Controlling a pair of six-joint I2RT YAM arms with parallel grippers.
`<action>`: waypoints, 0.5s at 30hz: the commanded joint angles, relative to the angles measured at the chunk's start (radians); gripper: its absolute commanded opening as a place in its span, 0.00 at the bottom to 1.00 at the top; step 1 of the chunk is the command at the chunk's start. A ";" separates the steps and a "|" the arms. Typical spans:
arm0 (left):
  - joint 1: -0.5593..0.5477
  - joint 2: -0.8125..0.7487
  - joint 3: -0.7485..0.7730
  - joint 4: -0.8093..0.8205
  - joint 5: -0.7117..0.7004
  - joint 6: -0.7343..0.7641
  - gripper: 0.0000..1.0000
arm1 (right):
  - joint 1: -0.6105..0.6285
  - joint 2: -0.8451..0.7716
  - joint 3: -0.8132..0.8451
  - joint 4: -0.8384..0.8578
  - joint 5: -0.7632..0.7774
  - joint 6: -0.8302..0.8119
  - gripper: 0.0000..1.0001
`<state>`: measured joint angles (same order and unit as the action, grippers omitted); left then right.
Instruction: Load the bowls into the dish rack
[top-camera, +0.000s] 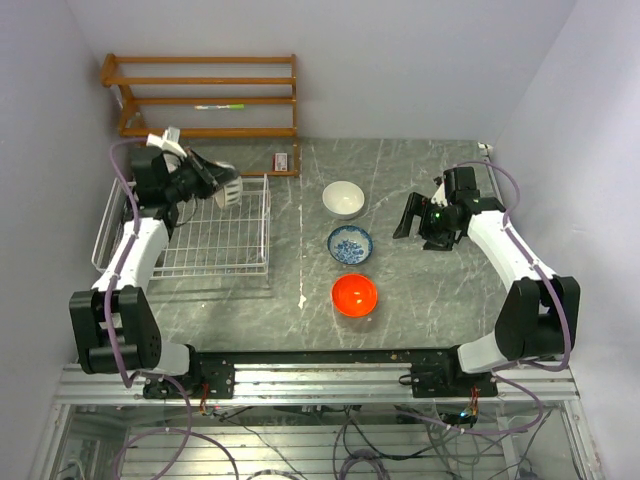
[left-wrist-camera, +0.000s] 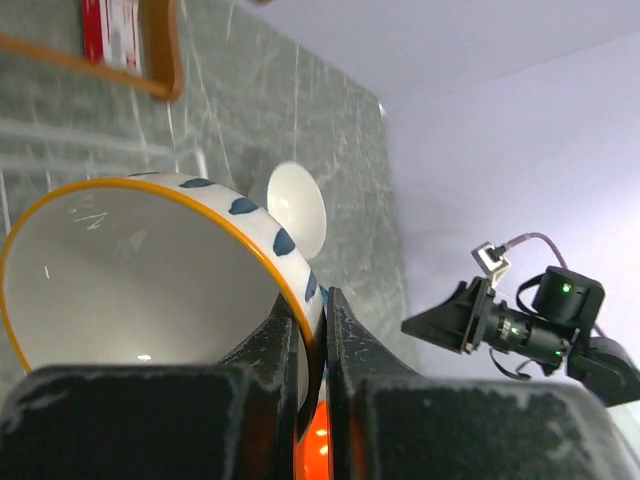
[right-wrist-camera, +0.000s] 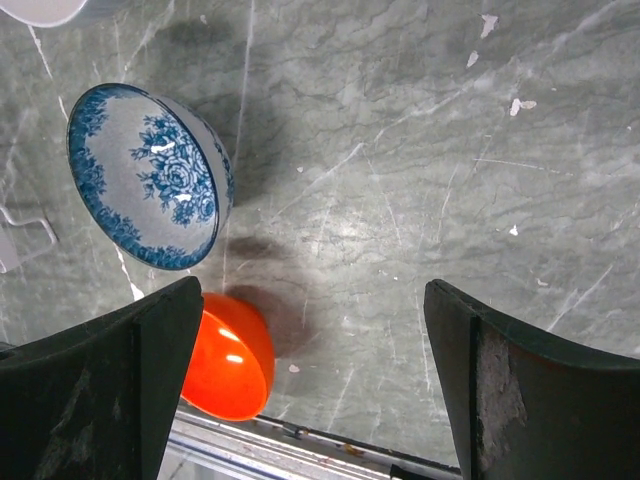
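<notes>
My left gripper (top-camera: 212, 182) is shut on the rim of a white bowl with an orange-brown rim and dark blue spots (top-camera: 229, 191), tilted on edge above the far right part of the white wire dish rack (top-camera: 180, 270). The left wrist view shows this bowl (left-wrist-camera: 150, 280) pinched between the fingers of that gripper (left-wrist-camera: 322, 335). Three bowls stand in a column at mid-table: plain white (top-camera: 343, 198), blue-and-white patterned (top-camera: 350, 244) and orange-red (top-camera: 354, 294). My right gripper (top-camera: 408, 216) hangs open to their right. Beneath it (right-wrist-camera: 315, 380) is bare table, with the patterned bowl (right-wrist-camera: 150, 175) and orange-red bowl (right-wrist-camera: 228, 355) at its left.
A wooden slatted shelf (top-camera: 205, 95) stands against the back wall behind the rack. A small red-and-white card (top-camera: 282, 160) lies at the shelf's right foot. The grey marble table (top-camera: 430, 290) ends at a metal rail along the near edge.
</notes>
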<state>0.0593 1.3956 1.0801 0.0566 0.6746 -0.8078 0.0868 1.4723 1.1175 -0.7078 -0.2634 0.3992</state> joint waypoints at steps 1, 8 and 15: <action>0.040 -0.056 -0.127 0.266 0.130 -0.246 0.07 | -0.006 -0.042 -0.010 0.011 -0.020 -0.012 0.92; 0.047 0.005 -0.253 0.416 0.122 -0.382 0.07 | -0.005 -0.064 -0.029 0.004 -0.014 -0.018 0.92; 0.047 0.101 -0.310 0.554 0.100 -0.466 0.07 | -0.005 -0.068 -0.033 0.005 -0.008 -0.012 0.92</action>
<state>0.0975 1.4502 0.7876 0.4431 0.7574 -1.1912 0.0868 1.4250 1.0962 -0.7078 -0.2741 0.3958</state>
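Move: The left hand, already holding the patterned bowl by its rim, hangs over the right part of the dish rack, whose middle is about 11 cm to its left, 2 cm back and 22 cm below. The stacked black bowl sits some 19 cm left and 1 cm back; the white bowl about 25 cm right, 7 cm ahead, both well below. From the right hand the rack's middle lies roughly 50 cm left, 5 cm ahead, 7 cm lower. Keeping its pinch on the patterned bowl's rim, the left hand sinks about 6 cm towards the right part of the dish rack, mostly in a quick first drop, easing back a centimetre or two early on. The wrist rolls and tips meanwhile, some 20 degrees in all, its left side sinking and the fingertips pointing further down. ##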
